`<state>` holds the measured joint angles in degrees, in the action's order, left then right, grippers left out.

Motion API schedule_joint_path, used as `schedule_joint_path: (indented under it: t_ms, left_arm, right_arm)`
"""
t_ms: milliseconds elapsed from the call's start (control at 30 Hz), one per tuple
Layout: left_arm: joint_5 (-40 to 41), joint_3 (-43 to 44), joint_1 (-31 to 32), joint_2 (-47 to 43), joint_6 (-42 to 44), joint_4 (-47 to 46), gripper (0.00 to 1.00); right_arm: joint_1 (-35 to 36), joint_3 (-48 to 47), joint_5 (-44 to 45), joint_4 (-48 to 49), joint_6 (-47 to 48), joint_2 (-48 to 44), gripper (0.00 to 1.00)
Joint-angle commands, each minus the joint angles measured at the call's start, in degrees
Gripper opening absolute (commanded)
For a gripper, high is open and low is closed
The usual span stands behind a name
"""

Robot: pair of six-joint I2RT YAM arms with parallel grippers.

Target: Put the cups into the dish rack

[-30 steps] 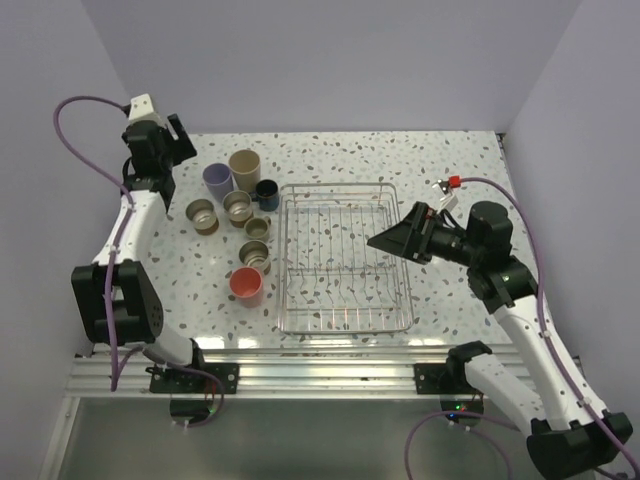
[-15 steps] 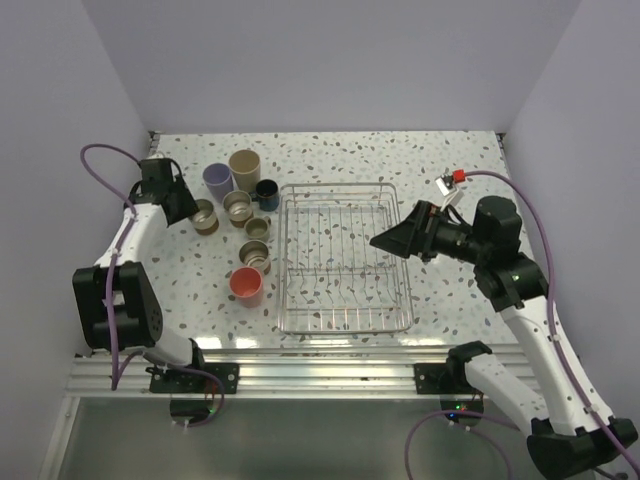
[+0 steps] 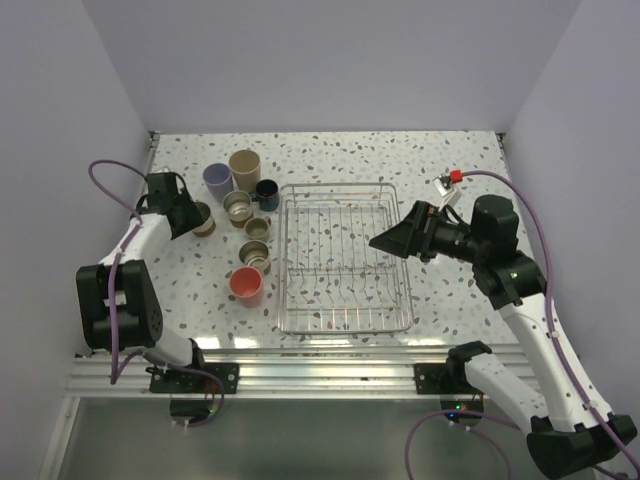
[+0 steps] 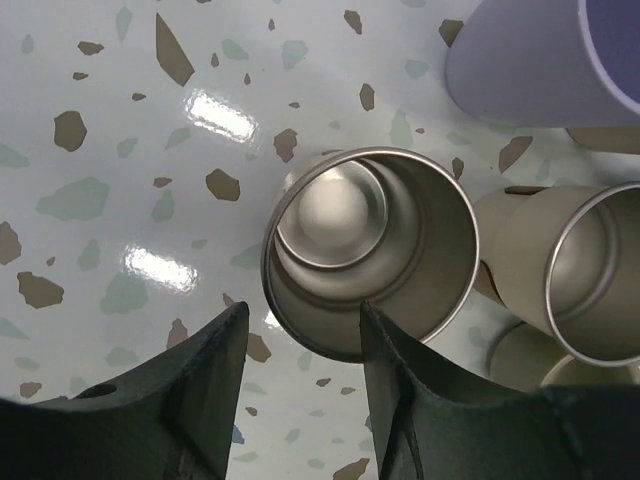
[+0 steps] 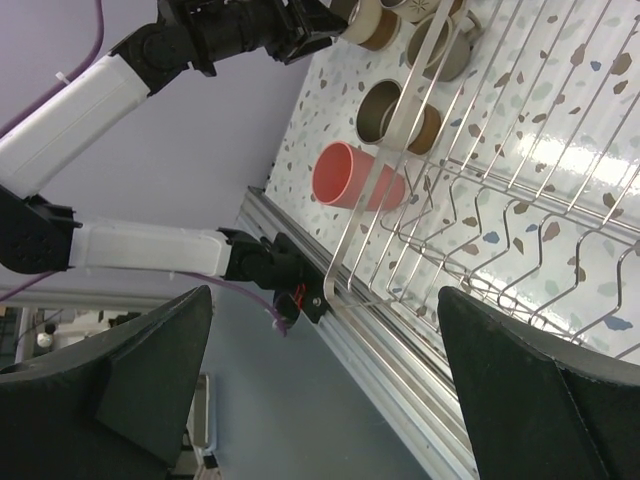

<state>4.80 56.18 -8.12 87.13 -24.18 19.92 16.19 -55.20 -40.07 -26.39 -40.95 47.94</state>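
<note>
Several cups stand left of the empty silver wire dish rack [image 3: 342, 327]: lavender tumbler [image 3: 216, 180], beige tumbler [image 3: 245, 164], dark blue mug [image 3: 267, 193], coral-pink cup [image 3: 246, 286] and short steel cups [image 3: 255, 254]. My left gripper [image 3: 190, 216] is open and low at the leftmost steel cup [image 3: 204, 217]. In the left wrist view this cup [image 4: 370, 250] is upright, and the gripper [image 4: 300, 325] has one finger outside its near wall and the other over its opening. My right gripper [image 3: 385, 240] is open and empty above the rack's right side.
In the left wrist view the lavender tumbler [image 4: 530, 60] and another tan steel cup [image 4: 590, 280] stand close to the right of the targeted cup. The right wrist view shows the rack [image 5: 480, 170], the coral-pink cup [image 5: 355, 178] and the table's front rail [image 5: 400, 370].
My left arm has swung down from the far left back corner to the leftmost steel cup. The right arm has barely shifted.
</note>
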Motion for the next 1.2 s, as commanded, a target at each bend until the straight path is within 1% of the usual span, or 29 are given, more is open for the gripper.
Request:
schedule_joint_path:
  t_ms: [0, 67, 100, 133, 233, 300, 333, 433, 567, 667, 733, 767, 800, 833, 867, 967, 1000, 1033, 1067, 1100, 1133, 1167]
  left_arm:
    - [-0.5, 0.6, -0.4, 0.2, -1.5, -4.4, 0.51]
    - [0.1, 1.0, -0.4, 1.0, -1.2, -4.3, 0.47]
    - [0.2, 1.5, -0.3, 1.9, -1.1, -4.3, 0.42]
    - [0.5, 1.6, -0.3, 2.4, -1.0, -4.5, 0.3]
    - [0.7, 1.9, -0.4, 4.0, -0.5, -4.8, 0.17]
    - [0.8, 1.9, -0.4, 4.6, -0.1, -4.7, 0.13]
    - [1.0, 1.9, -0.3, 4.5, 0.0, -4.7, 0.08]
    - [0.5, 2.8, -0.4, 3.6, 0.3, -3.5, 0.0]
    - [-0.1, 5.7, -0.6, -1.2, -0.3, -0.4, 0.0]
    - [-0.2, 8.0, -0.7, -6.3, -1.9, 1.0, 0.0]
    - [-1.4, 9.6, -0.7, -10.0, -3.1, 0.3, 0.0]
    - [-3.9, 10.1, -0.7, -12.1, -4.8, -0.3, 0.0]
    - [-4.8, 10.8, -0.7, -13.1, -6.0, -1.9, 0.0]
    - [-7.3, 11.0, -0.7, -14.0, -7.4, -2.9, 0.0]
    - [-10.4, 11.1, -0.6, -15.6, -10.2, -3.8, 0.0]
    - [-16.3, 11.8, -0.5, -18.3, -15.5, -7.2, 0.0]
    - [-18.1, 11.3, -0.6, -19.1, -17.0, -8.6, 0.0]
    - [-23.0, 10.6, -0.6, -19.7, -18.5, -13.4, 0.0]
    - [-26.0, 9.7, -0.6, -20.8, -22.1, -16.6, 0.0]
    - [-29.5, 6.8, -0.4, -21.2, -24.7, -21.6, 0.0]
    - [-36.9, 4.8, -0.4, -21.3, -27.9, -33.3, 0.0]
    - [-39.7, 3.2, -0.1, -20.6, -34.5, -39.0, 0.0]
  right_arm:
    - [0.2, -2.7, -0.8, -1.4, 1.3, -0.8, 0.98]
    - [0.3, -2.8, -0.6, -1.5, 1.3, -0.7, 0.98]
    - [0.2, -2.6, -0.7, -1.3, 1.3, -0.5, 0.99]
    - [0.2, -2.7, -0.7, -1.2, 1.3, -0.5, 0.99]
    - [0.2, -2.5, -0.9, -0.9, 1.4, 0.0, 0.99]
    - [0.3, -2.8, -0.7, -0.9, 1.4, 0.2, 0.99]
    - [0.2, -2.9, -0.5, -0.9, 1.5, 0.5, 0.98]
    - [0.2, -4.7, 0.1, -1.2, 1.8, 1.7, 0.99]
    - [0.2, -8.8, -0.2, 1.2, 1.1, 6.0, 0.98]
    - [0.3, -11.5, -1.1, 6.4, -3.1, 8.4, 0.98]
    - [0.2, -12.7, -2.6, 13.2, -6.7, 10.8, 0.98]
    - [0.2, -12.9, -3.2, 16.0, -11.0, 11.6, 0.98]
    - [0.2, -13.3, -3.6, 21.6, -13.1, 13.0, 0.99]
    - [0.2, -13.4, -3.7, 24.3, -15.2, 13.8, 0.99]
    - [0.2, -13.6, -3.9, 29.4, -19.0, 14.5, 0.99]
    - [0.6, -14.6, -4.0, 37.7, -25.1, 17.5, 0.98]
    - [0.8, -15.3, -4.0, 39.1, -26.3, 18.4, 0.98]
    - [1.1, -15.7, -4.0, 40.7, -27.4, 20.1, 0.99]
    - [1.8, -16.1, -4.0, 44.2, -30.0, 21.1, 0.99]
    - [2.3, -16.7, -4.0, 46.2, -31.7, 22.1, 0.99]
    - [2.7, -17.0, -3.9, 48.5, -33.4, 24.2, 0.99]
    - [3.8, -17.1, -3.7, 53.3, -37.0, 25.3, 0.99]
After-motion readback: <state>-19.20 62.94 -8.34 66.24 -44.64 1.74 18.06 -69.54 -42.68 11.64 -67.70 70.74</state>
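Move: The left hand, half open, is just above the rim of the beige steel-lined cup; the cup's middle lies about 4 cm to its right, 2 cm ahead and 5 cm below. From that cup, the purple cup stands roughly 8 cm farther out and 4 cm to the right, and a steel-lined cup 8 cm to the right and 2 cm farther out. From the right hand, the beige cup is some 42 cm left, 19 cm ahead and 27 cm lower. The left fingers pinch the left wall of the beige cup, right finger inside and left finger outside, closing while the hand eases slightly forward and down. It then lifts the cup nearly 27 cm, swinging right late in the rise as the fingers tilt up towards level. The right hand, open and empty, rises about 13 cm and goes forward and somewhat left, rolling its left side up. ##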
